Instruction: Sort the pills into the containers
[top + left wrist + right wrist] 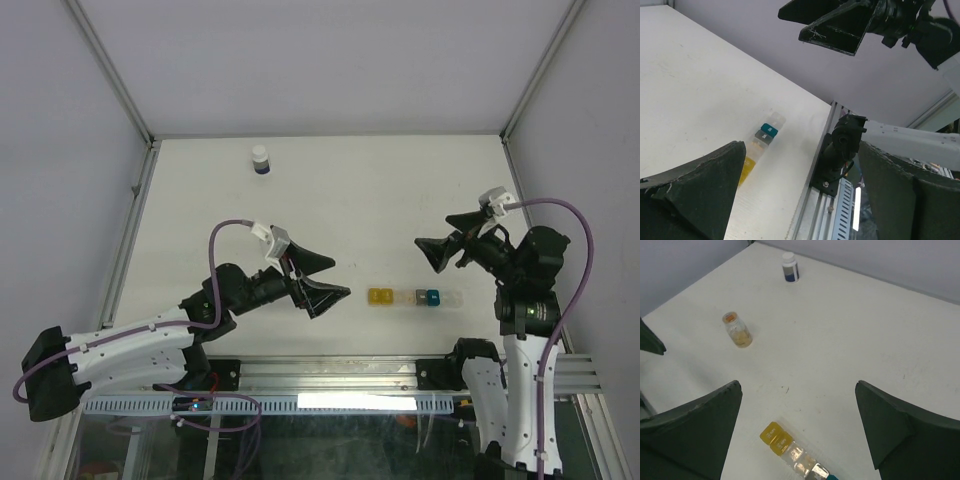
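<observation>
The containers (415,297) form a short row near the table's front edge: yellow at the left end, then clear, grey and teal. The same containers (790,450) lie just below my open right gripper (799,385), and the containers (762,142) also show past my left finger. My left gripper (340,278) hovers open and empty left of the row. My right gripper (432,230) hangs open and empty above and behind it. A small clear vial (737,330) with an orange cap holds yellowish contents; single pills I cannot make out. In the top view the vial is hidden.
A white bottle (260,160) with a dark blue band stands at the back of the table, and the bottle (790,267) shows far off in the right wrist view. An aluminium rail (840,200) runs along the near edge. Enclosure walls bound the table.
</observation>
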`<state>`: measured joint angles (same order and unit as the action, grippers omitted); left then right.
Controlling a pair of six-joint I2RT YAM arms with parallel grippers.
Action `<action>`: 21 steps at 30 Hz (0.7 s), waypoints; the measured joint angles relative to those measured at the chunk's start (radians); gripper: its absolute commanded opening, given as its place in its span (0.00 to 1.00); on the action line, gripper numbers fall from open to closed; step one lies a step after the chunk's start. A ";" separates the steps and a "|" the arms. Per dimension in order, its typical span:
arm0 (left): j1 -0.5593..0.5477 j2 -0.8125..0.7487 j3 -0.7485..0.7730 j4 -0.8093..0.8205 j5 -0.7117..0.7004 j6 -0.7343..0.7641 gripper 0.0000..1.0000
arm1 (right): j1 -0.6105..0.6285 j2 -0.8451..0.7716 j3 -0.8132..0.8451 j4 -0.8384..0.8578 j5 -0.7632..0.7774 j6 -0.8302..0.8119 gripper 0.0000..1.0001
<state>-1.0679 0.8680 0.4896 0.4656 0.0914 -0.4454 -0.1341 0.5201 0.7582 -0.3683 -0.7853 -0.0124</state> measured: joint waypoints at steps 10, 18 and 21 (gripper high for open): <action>0.000 0.064 -0.015 0.045 -0.014 0.084 0.99 | 0.012 0.278 0.057 -0.136 -0.292 -0.310 1.00; 0.000 0.199 -0.019 0.179 -0.026 0.230 0.99 | 0.013 0.366 0.101 -0.352 -0.386 -0.711 0.99; 0.002 0.310 0.005 0.230 -0.042 0.325 0.99 | 0.015 0.384 0.094 -0.432 -0.399 -0.895 0.99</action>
<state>-1.0657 1.1782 0.4950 0.6952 0.0498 -0.1207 -0.1188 0.9039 0.8524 -0.8001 -1.1847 -0.9073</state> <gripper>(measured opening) 0.990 0.996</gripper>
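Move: Below both hands a row of pill containers runs sideways on the table. Its yellow end is about 10 cm ahead of the left hand, 13 cm to its right and 25 cm below; the glass jar stands some 22 cm ahead and 16 cm left, nearly as low. From the right hand the yellow end is about 3 cm ahead, 11 cm left and 28 cm down, with the teal lid 3 cm ahead and 2 cm right. Sinking on both sides towards the yellow end of the container row, the right hand drops about 7 cm while easing 3 cm left and swinging its fingers some 30 degrees counter-clockwise. The left hand goes down about 5 cm, forward and to the right, mostly late on, its wrist rolling. Both grippers stay wide open, touching nothing. ##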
